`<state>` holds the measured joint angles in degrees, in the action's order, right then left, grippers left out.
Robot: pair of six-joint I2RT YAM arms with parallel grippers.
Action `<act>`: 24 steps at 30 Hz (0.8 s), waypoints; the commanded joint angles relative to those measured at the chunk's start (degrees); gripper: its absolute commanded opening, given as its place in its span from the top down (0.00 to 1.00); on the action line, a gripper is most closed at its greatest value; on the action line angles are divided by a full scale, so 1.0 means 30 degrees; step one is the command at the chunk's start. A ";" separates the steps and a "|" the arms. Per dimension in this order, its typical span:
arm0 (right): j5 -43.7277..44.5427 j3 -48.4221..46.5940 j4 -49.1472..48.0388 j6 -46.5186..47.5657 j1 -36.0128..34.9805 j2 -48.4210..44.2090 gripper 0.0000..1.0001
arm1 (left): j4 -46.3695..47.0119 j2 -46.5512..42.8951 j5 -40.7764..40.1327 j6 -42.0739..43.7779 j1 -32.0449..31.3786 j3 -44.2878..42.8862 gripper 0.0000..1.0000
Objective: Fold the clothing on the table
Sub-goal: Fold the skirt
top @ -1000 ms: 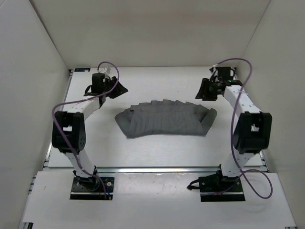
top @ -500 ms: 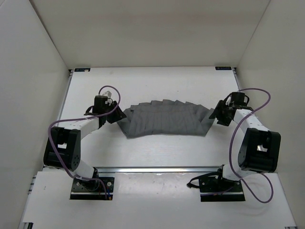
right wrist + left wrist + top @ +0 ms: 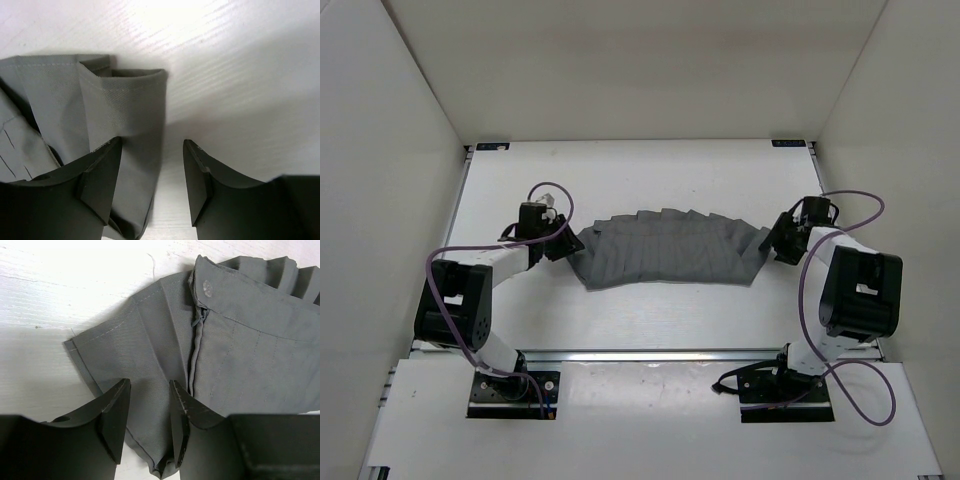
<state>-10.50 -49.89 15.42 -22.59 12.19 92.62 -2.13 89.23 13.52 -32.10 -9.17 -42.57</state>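
Observation:
The clothing, a dark grey pleated garment, lies flat across the middle of the table, its jagged hem toward the back. My left gripper sits low at its left end. In the left wrist view the open left gripper straddles a fold of the clothing beside a button and zip. My right gripper is at the garment's right end. In the right wrist view the right gripper is open, with the folded corner of the clothing under its left finger and bare table under the other.
White enclosure walls rise on three sides of the table. Black corner brackets mark the back edge and a metal rail runs along the front. Purple cables loop over both arms.
Both arms came forward and down from the back of the table to the two ends of the garment. The right jaws stand a little wider. The garment has not moved.

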 commanded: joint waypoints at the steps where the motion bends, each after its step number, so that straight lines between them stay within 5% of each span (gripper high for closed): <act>1: 0.0217 0.0339 -0.0950 -0.0233 -0.0048 0.0503 0.50 | 0.0096 -0.0271 0.0151 0.0356 0.0011 0.0213 0.52; 5: -0.0482 -0.0419 -0.0658 -0.0059 -0.0283 0.1001 0.54 | -0.0021 -0.0183 -0.0141 0.0299 -0.0108 0.0243 0.52; 11: -0.1679 -0.1036 -0.0188 0.0439 -0.0312 0.1558 0.75 | -0.0110 -0.0272 -0.0258 0.0385 -0.0021 0.0360 0.52; 13: -0.1976 -0.1270 0.0189 0.0499 -0.0458 0.1850 0.98 | -0.0198 -0.0184 -0.0258 0.0299 -0.0166 0.0275 0.52; 24: -0.1919 -0.1416 0.0309 0.0909 -0.0517 0.0975 1.00 | -0.1251 -0.2117 -0.1634 0.0765 0.0098 0.0479 0.50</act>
<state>-16.03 -52.77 14.79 -20.88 10.57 97.36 -4.19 85.08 11.07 -31.44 -9.13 -40.97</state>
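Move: The skirt's right side edge lies barely 2 cm to the right hand's left, 1 cm ahead and about 1 cm below, with the cloth already reaching under the left finger. The skirt's far right corner is about 4 cm ahead and 1 cm left, its near right corner some 7 cm back and 6 cm left, and its middle roughly 26 cm left, level with the hand. From the left hand, that right edge is about 44 cm to the right, level with it and 2 cm lower. The skirt's right edge is taken between the right hand's fingers: the hand slides inward to its left and a little forward, under 3 cm in all, sinking slightly as the fingers go from half open to fully shut. They pinch up a fold of cloth and hold it low at the table, the wrist having turned only some 5 degrees. ##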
